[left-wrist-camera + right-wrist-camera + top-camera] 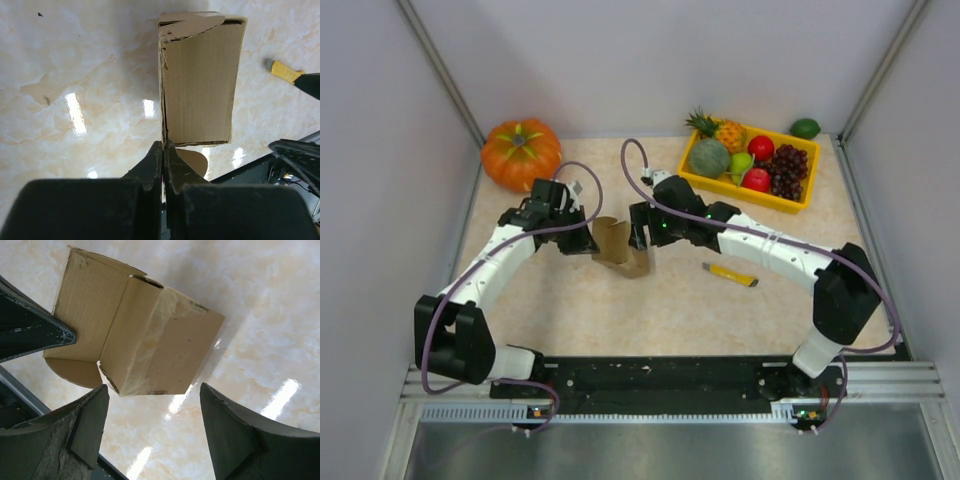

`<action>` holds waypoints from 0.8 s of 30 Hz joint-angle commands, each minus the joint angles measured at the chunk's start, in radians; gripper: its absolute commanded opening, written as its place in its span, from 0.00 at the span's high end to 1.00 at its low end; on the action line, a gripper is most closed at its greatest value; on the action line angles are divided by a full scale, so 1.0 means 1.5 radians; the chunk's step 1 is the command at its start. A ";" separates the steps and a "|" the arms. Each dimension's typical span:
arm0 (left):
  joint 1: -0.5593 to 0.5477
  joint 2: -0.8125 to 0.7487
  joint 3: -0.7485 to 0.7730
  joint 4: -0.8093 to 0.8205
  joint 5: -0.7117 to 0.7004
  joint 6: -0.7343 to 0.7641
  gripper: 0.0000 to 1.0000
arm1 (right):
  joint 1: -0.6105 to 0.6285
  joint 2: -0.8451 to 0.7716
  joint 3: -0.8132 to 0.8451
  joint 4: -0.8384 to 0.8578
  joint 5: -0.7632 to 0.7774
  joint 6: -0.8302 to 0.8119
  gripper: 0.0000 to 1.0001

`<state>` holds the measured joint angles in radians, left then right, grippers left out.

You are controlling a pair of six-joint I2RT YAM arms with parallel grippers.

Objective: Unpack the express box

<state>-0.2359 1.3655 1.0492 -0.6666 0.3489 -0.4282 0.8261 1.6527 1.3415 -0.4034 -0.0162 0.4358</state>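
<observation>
The express box (620, 250) is a small brown cardboard carton with its flaps open, in the middle of the table. In the left wrist view the box (200, 85) sits just ahead of my left gripper (163, 146), which is shut on the edge of one flap. From above, my left gripper (588, 240) is at the box's left side. My right gripper (642, 238) is at its right side. In the right wrist view my right gripper (154, 390) is open and empty, just short of the taped box (165, 350). What is inside the box is hidden.
An orange pumpkin (520, 152) stands at the back left. A yellow fruit tray (760, 199) with several fruits is at the back right, a green fruit (805, 128) behind it. A yellow utility knife (730, 274) lies right of the box and also shows in the left wrist view (285, 72).
</observation>
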 commanded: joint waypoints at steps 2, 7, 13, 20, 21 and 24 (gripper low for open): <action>0.002 -0.026 0.038 -0.008 0.023 0.008 1.00 | 0.014 0.046 0.025 0.038 -0.049 0.009 0.28; 0.003 -0.036 0.041 -0.015 0.018 0.012 1.00 | 0.015 0.080 0.022 0.045 -0.048 0.034 0.34; 0.004 -0.062 0.042 -0.014 -0.006 0.032 1.00 | 0.003 0.069 -0.015 0.045 -0.035 0.048 0.55; 0.004 -0.053 0.078 -0.039 0.041 0.049 1.00 | -0.005 0.038 -0.063 0.044 -0.019 0.049 0.55; 0.004 -0.052 0.081 -0.040 0.047 0.050 1.00 | -0.008 0.036 -0.067 0.043 -0.018 0.050 0.55; 0.005 -0.051 0.095 -0.054 0.062 0.058 1.00 | -0.011 0.022 -0.084 0.043 -0.006 0.055 0.56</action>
<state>-0.2352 1.3079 1.1229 -0.7441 0.3782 -0.3710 0.8196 1.7302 1.2575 -0.3222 -0.0708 0.5163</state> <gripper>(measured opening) 0.012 0.446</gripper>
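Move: The express box's body hangs about 3 cm to the left of the open right hand, some 3 cm back and 9 cm below. From the left hand, which already pinches the box's raised cardboard edge, the body lies about 8 cm to the right, 2 cm back and 6 cm down. The yellow knife lies roughly 21 cm to the right of the right hand, 8 cm back and 15 cm below. The express box stays pinched by its raised edge in the left fingers, which lift it about 4 cm. The right hand sinks roughly 5 cm to the side of its body, edging left and then partly back right, while its fingers narrow to about half open; one fingertip comes to rest against the body's outer wall. ##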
